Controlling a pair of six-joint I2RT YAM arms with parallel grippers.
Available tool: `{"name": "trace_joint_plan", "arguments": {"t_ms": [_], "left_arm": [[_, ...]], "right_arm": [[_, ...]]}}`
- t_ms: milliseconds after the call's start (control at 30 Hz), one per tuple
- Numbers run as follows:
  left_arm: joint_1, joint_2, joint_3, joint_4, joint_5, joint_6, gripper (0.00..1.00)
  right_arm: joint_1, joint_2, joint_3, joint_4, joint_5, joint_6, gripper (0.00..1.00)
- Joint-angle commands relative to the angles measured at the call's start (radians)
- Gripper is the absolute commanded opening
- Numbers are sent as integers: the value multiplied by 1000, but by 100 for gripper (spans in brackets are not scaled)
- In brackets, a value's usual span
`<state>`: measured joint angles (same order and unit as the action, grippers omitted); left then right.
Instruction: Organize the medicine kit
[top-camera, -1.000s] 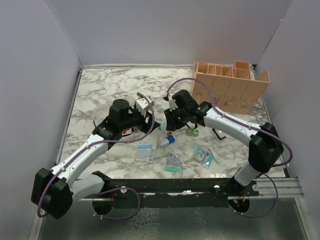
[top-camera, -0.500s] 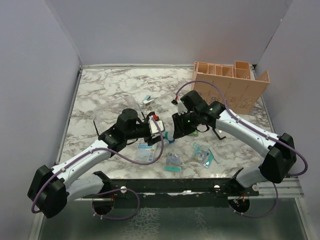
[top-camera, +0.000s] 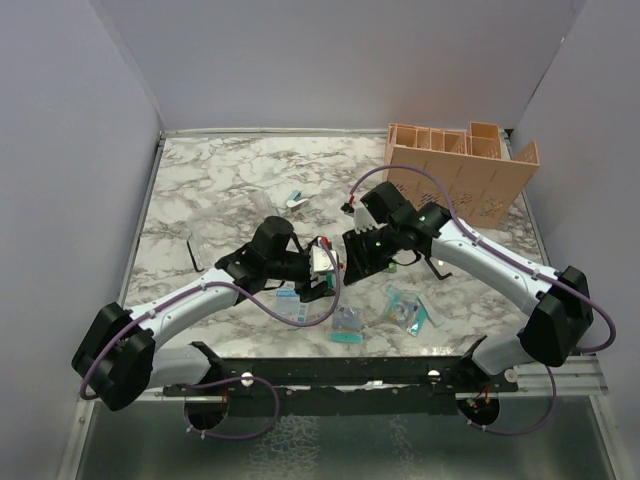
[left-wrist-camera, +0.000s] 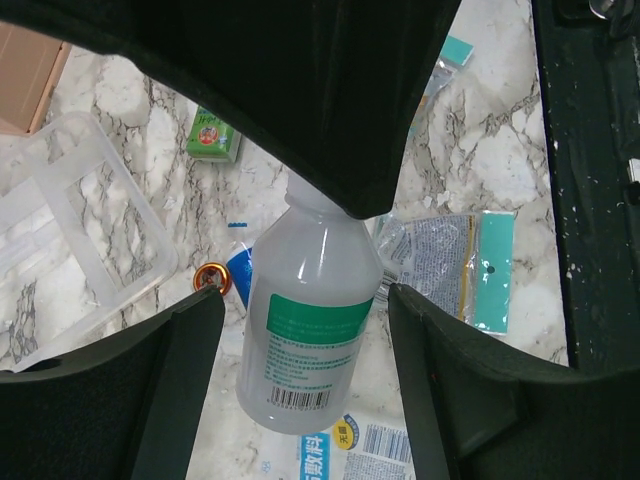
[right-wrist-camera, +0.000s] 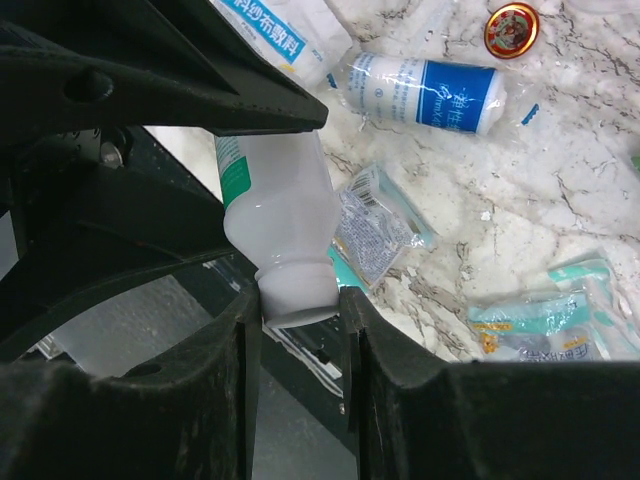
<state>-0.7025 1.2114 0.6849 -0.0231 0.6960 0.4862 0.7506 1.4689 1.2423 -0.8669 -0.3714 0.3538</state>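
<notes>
A translucent bottle (left-wrist-camera: 310, 320) with a green label and a white cap (right-wrist-camera: 300, 290) hangs above the table's middle (top-camera: 322, 258). My right gripper (right-wrist-camera: 298, 310) is shut on the cap. Round the bottle's body stands my left gripper (left-wrist-camera: 305, 300), open, with a narrow gap showing on each side. The two grippers meet tip to tip in the top view, left gripper (top-camera: 318, 275) and right gripper (top-camera: 350, 255). The medicine kit (left-wrist-camera: 90, 220), a clear plastic box, lies on the marble to the far side of the bottle. Its lid and handle I cannot make out.
Under the bottle lie a flat blue-and-white sachet (top-camera: 295, 305), a blue-labelled roll (right-wrist-camera: 425, 92), a small red round tin (right-wrist-camera: 512, 30), a green packet (left-wrist-camera: 212, 135) and teal packets (top-camera: 405, 310). The peach slotted organizer (top-camera: 460, 175) stands at the back right. A black rail (top-camera: 350, 370) runs along the near edge.
Both grippers have come from the table's middle toward the near side. The left arm has swung right to the bottle, and the right gripper still clamps its cap.
</notes>
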Motion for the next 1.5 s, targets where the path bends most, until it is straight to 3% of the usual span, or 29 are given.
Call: {"name": "trace_joint_plan", "arguments": {"t_ms": [0,300,400,433,533,633,800,967,1167,1300,1400,1467], "left_arm": [[-8,3,27,16,57,11,68],[-7,41,35,-26,82,35,54],[-7,42,40,-28,71,49,39],[-8,41,42,-27,66,50,36],[-8,32,48,-20,63,31,26],[-3,23,59,-15,45,-22,24],[30,-51,31,119,-44,-248,24],[65,-147,37,216,-246,-447,26],[132,-179,161,86,-594,-675,28],[252,-178,226,-1,-643,-877,28],[338,-165,267,-78,-684,-1073,33],[383,-145,285,-91,-625,-1187,31]], "right_arm": [[-5,-22,22,40,-61,18,4],[-5,-35,28,82,-86,17,5],[-5,-27,38,69,-68,16,7],[-5,-23,44,58,-49,20,12],[-6,-22,71,21,12,37,43],[-5,-49,108,17,110,71,58],[-5,-129,144,81,310,151,60],[-5,-241,93,212,512,259,60],[-5,-318,43,341,569,307,59],[-5,-290,64,326,566,290,59],[-5,-257,88,291,551,288,58],[-5,-241,95,277,539,282,57]]}}
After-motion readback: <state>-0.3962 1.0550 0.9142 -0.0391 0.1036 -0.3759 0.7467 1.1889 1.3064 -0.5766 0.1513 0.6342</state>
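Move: The white bottle hangs by its cap from the right fingers, its middle about 3 cm left of and 3 cm below that hand; it already stands between the left hand's open pads, about 1 cm to the right of that hand's point. Some 12 cm below the left hand lie the blue-label bottle 6 cm ahead and 1 cm right, the silver packet 5 cm back and 5 cm right, and the gauze packet level and 10 cm left. The open clear box is about 16 cm ahead and 22 cm left of the left hand. The left hand settles about 1 cm lower and closes its pads around the white bottle's body while the right keeps its pinch on the cap; then the right opens, lets go and draws away up and forward, about 15 cm up, tipping its fingertips upward and turning clockwise. Once the cap is free, the left keeps its grip and carries the bottle in a quickening sweep up, forward and left towards the open clear box, some 14 cm forward and 12 cm left, swinging its fingers counter-clockwise by about 60 degrees from pointing right to pointing mostly ahead. ##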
